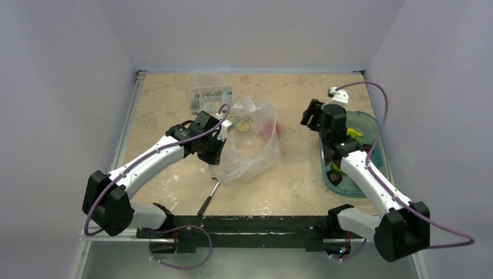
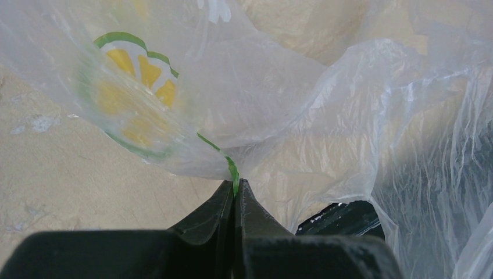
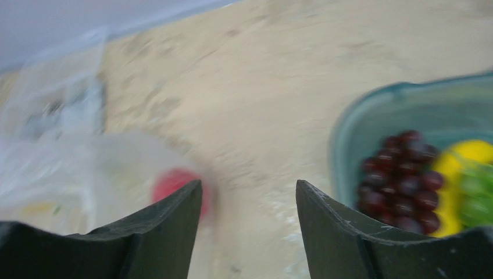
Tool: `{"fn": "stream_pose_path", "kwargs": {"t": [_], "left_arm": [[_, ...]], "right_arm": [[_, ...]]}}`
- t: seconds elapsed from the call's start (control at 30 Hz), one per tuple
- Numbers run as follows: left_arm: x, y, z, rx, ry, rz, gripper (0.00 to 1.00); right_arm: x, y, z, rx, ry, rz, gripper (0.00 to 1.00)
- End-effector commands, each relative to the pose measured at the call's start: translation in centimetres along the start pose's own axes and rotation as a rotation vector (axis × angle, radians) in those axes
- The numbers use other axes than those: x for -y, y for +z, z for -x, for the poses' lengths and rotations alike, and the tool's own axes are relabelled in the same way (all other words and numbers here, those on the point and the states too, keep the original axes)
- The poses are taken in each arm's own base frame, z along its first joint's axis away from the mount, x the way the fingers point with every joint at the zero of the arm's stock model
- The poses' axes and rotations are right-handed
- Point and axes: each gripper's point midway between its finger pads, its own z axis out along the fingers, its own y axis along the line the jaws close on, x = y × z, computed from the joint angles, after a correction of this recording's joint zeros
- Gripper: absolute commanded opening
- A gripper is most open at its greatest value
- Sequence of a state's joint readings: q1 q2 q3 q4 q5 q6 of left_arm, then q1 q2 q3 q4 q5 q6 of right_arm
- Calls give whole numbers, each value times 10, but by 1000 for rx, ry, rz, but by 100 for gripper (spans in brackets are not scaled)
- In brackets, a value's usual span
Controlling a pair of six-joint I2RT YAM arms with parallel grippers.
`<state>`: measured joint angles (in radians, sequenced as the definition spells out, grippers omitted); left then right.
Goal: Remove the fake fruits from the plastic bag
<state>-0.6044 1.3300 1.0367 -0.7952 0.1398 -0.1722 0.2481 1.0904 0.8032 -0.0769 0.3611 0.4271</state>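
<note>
The plastic bag (image 1: 250,148) lies crumpled at the table's middle, with a yellow and green print (image 2: 131,93) on it. My left gripper (image 1: 225,136) is shut on the bag's green-printed edge (image 2: 235,181) and holds it up. A red fruit (image 1: 274,127) shows through the bag's right side, and blurred in the right wrist view (image 3: 171,181). My right gripper (image 1: 309,116) is open and empty (image 3: 249,192), above the table between the bag and the teal tray (image 1: 372,125). The tray holds dark purple grapes (image 3: 401,180), a yellow banana (image 3: 459,157) and green grapes (image 3: 479,195).
A clear rigid box of small parts (image 1: 210,96) stands at the back, behind the bag. A hammer (image 1: 208,199) lies near the front edge, below the bag. Something dark (image 2: 340,218) shows under the bag in the left wrist view. Walls close off three sides of the table.
</note>
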Motion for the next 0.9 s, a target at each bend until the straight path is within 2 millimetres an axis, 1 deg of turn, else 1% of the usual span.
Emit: {"fn": "stream_pose_path", "kwargs": {"t": [0.0, 0.1, 0.17, 0.23, 0.27, 0.33, 0.43, 0.47, 0.57, 0.7, 0.8, 0.87], "left_arm": [[10, -3, 10, 13, 12, -44, 0], [14, 3, 5, -23, 9, -62, 0], [16, 5, 3, -40, 18, -64, 0], [17, 6, 1, -48, 27, -62, 0], [18, 6, 1, -48, 28, -63, 0], [19, 6, 1, -48, 32, -66, 0], [21, 6, 1, -52, 35, -69, 0], [21, 6, 1, -52, 35, -71, 0], [23, 4, 3, -42, 41, -74, 0], [23, -1, 7, 0, 48, -74, 0], [24, -2, 8, 11, 52, -76, 0], [25, -2, 7, 6, 55, -79, 0]], "right_arm": [[-107, -20, -13, -38, -162, 412, 58], [-147, -41, -24, -39, -196, 579, 53], [-166, -56, -29, -29, -213, 667, 50], [-176, -63, -36, -34, -209, 702, 47], [-181, -68, -43, -47, -211, 734, 47], [-191, -76, -55, -56, -232, 774, 46], [-205, -84, -71, -63, -255, 813, 46], [-209, -83, -78, -77, -253, 819, 46], [-216, -64, -98, -132, -245, 761, 39], [-231, -40, -130, -197, -251, 736, 38], [-239, -18, -155, -252, -277, 662, 38], [-238, -2, -155, -233, -277, 568, 38]]}}
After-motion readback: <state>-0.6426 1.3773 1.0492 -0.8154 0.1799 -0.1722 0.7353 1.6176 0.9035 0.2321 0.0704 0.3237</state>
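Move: The red fruit left in the plastic bag lies about 19 cm to the right hand's left, 3 cm ahead and some 17 cm below. The bag's middle is about 28 cm left of that hand, 3 cm back and 15 cm lower; the teal bin's middle is roughly 13 cm right, 7 cm back and 18 cm below. From the left hand, the red fruit is about 18 cm ahead, 19 cm right and 8 cm lower. Swing the empty right gripper fast to the left, about 26 cm, from beside the bin to the bag, turning it some 45 degrees counter-clockwise and narrowing the fingers to part-open. Ease back about 5 cm on the way, then drop about 10 cm into the bag's mouth, edging forward again. Keep the left fingers pinching the bag's rim, shifting only a couple of centimetres back, right and down. ##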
